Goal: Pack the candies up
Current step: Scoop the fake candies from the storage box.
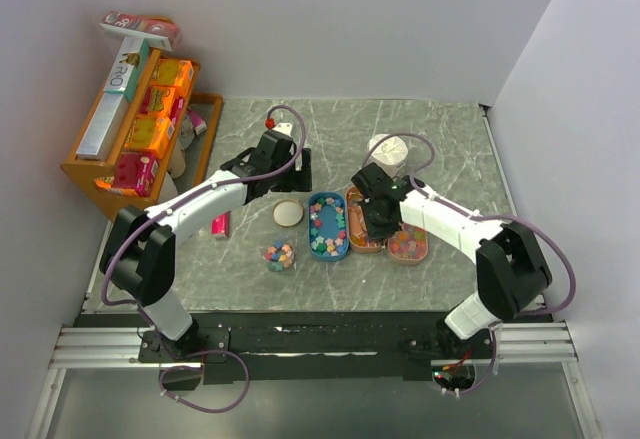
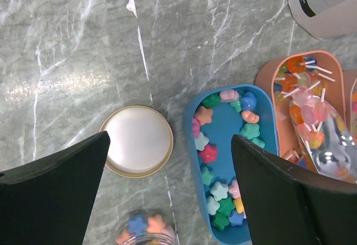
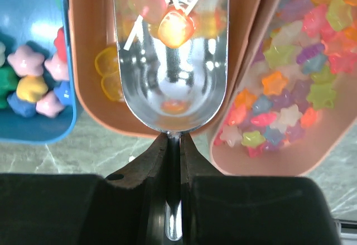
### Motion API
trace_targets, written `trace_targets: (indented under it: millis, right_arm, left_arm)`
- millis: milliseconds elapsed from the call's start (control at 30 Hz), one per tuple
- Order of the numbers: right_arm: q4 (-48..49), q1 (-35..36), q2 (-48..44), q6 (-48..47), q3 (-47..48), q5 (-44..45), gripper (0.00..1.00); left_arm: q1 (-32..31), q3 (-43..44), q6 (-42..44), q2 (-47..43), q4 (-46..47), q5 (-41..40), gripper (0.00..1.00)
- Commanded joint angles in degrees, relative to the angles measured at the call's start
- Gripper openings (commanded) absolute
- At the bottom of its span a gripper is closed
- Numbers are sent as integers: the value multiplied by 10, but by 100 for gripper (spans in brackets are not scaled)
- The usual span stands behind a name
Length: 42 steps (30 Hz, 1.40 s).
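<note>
Star-shaped candies (image 2: 220, 192) in mixed colours lie in a blue tray (image 1: 327, 225). More fill a small clear jar (image 1: 279, 256), whose round lid (image 2: 136, 140) lies on the table beside it. Translucent star candies (image 3: 295, 72) sit in an orange tray (image 1: 408, 244). My right gripper (image 3: 174, 144) is shut on the handle of a metal scoop (image 3: 173, 61). The scoop rests in a second orange tray (image 3: 89, 44) of lollipops, with an orange lollipop in its bowl. My left gripper (image 2: 170, 144) hangs open and empty above the lid and the blue tray's left edge.
A white tub (image 1: 390, 149) stands behind the trays. A flat pink packet (image 1: 220, 225) lies left of the lid. A wooden rack (image 1: 135, 139) with orange boxes stands at the far left by the wall.
</note>
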Motion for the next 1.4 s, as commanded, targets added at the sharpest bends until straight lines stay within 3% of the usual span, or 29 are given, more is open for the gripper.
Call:
trace_targets:
  millis: [0, 700, 1033, 1367]
  right_arm:
    - [14, 15, -47, -1, -17, 29, 0]
    - [61, 129, -121, 41, -61, 155, 0]
    - [23, 180, -160, 58, -34, 182, 0]
    - [-17, 260, -136, 73, 47, 178, 0]
  left_arm:
    - [1, 2, -7, 6, 8, 14, 96]
    - [6, -15, -25, -5, 16, 35, 96]
    - [65, -30, -70, -7, 20, 87, 96]
    - [148, -68, -127, -24, -20, 136, 96]
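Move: The clear round storage box that the scooped candies go to stands about 21 cm left of the right hand and 1 cm nearer the base. The lollipop tray being scooped from has its middle 7 cm ahead and 1 cm left, the blue tray 6 cm ahead and 10 cm left, the star-candy tray 5 cm ahead and 8 cm right, all some 5 cm below. From the left hand the storage box lies about 13 cm back, 6 cm left and 11 cm lower. Lollipops in the scoop are lifted out of their tray by the right hand, which keeps its grip on the handle and first eases back, then rises about 7 cm while going left and back about 5 cm each, towards the storage box. It tips the bowl's far end up nearly 20 degrees and turns slightly counter-clockwise. Late on, the empty, open left hand swings some 6 cm left and sinks 3 cm. ##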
